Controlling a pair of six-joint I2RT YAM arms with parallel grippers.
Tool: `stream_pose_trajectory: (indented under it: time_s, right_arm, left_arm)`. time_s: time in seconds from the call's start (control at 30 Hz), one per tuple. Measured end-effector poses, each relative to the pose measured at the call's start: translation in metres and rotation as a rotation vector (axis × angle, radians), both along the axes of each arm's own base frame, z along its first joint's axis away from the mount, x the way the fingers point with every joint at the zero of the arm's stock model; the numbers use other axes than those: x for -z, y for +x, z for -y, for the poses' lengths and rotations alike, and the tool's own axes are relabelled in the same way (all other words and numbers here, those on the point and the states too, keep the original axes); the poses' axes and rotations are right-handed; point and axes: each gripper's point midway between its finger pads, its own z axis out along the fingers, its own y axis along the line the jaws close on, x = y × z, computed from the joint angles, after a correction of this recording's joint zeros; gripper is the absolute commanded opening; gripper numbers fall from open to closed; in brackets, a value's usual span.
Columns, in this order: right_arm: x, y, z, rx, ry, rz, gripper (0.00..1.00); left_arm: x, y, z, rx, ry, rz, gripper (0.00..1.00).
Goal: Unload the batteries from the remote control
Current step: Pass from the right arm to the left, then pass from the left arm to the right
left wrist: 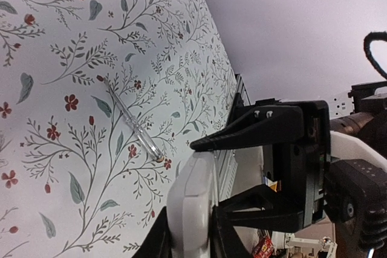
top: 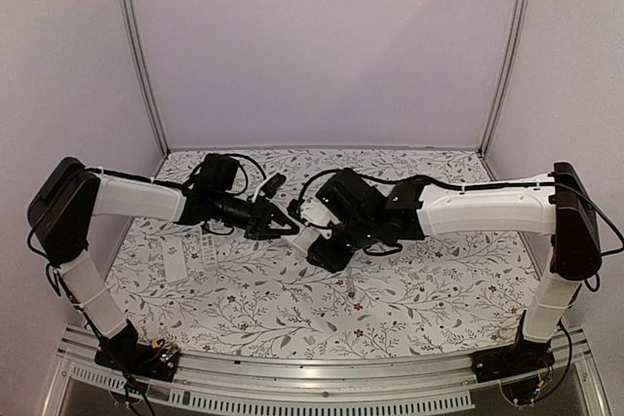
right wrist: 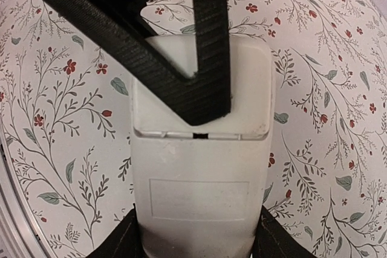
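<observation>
The white remote control (right wrist: 199, 197) hangs above the table with its back up, and my right gripper (right wrist: 199, 243) is shut on its sides. The battery cover (right wrist: 248, 83) sits closed, so the batteries are hidden. My left gripper (left wrist: 208, 176) meets the remote (left wrist: 190, 203) from the left. Its upper finger lies over the back cover, and its lower one (left wrist: 222, 208) is under the remote's end. In the top view the two grippers, left (top: 283, 224) and right (top: 322, 245), join at the remote (top: 310, 238) mid-table.
A thin clear stick tool (left wrist: 130, 119) lies on the floral tablecloth (left wrist: 60, 58) below the remote. Two white remotes (top: 175, 265) (top: 210, 250) lie at the left of the table.
</observation>
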Motion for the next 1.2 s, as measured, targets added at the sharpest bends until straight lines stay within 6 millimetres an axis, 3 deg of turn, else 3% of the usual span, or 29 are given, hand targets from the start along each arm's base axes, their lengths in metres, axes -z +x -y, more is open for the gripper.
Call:
stream_pose_trajectory:
  time_s: [0.17, 0.37, 0.47, 0.67, 0.9, 1.03, 1.2]
  right_arm:
    - [0.0, 0.001, 0.0, 0.007, -0.002, 0.014, 0.63]
    - [0.002, 0.003, -0.001, 0.033, 0.03, 0.023, 0.92]
    - [-0.004, 0.004, 0.001, 0.06, 0.065, 0.028, 0.98]
    - [-0.038, 0.006, 0.013, 0.148, 0.204, 0.067, 0.99]
    - [-0.097, 0.018, 0.054, 0.344, 0.583, 0.055, 0.99]
    - [-0.103, 0.033, 0.081, 0.473, 0.775, -0.011, 0.99]
    - [-0.109, 0.025, 0.07, 0.444, 0.912, -0.12, 0.98]
  left_arm:
    - [-0.001, 0.0, 0.0, 0.0, -0.009, -0.017, 0.05]
    - [-0.008, -0.003, 0.003, 0.033, -0.043, 0.008, 0.0]
    - [-0.011, -0.004, 0.004, 0.042, -0.063, 0.024, 0.0]
    - [-0.015, 0.0, -0.006, 0.018, -0.084, 0.05, 0.0]
    - [-0.064, 0.015, -0.032, -0.071, -0.167, 0.227, 0.0]
    - [-0.092, 0.013, -0.037, -0.079, -0.225, 0.332, 0.0]
    - [-0.105, 0.007, -0.038, -0.065, -0.28, 0.373, 0.0]
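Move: The remote control is held between both hands, its middle about 5 cm to the right of the left hand point, 1 cm back and 2 cm lower. From the right hand it lies some 3 cm to the left, 1 cm ahead and 1 cm up. On the table, 14 cm below the left hand, a clear stick lies about 13 cm to its right and 7 cm back; the buttoned remote lies 20 cm to its left, about level. The remote control stays pinched at its battery-cover end by the left hand, while the right fingers open wide and come free of its side edges. The right hand backs off up about 10 cm and to the right, swinging its fingers up some 50 degrees to point nearly level; the left then lifts the remote about 10 cm and a little left, tilting its fingers up. ##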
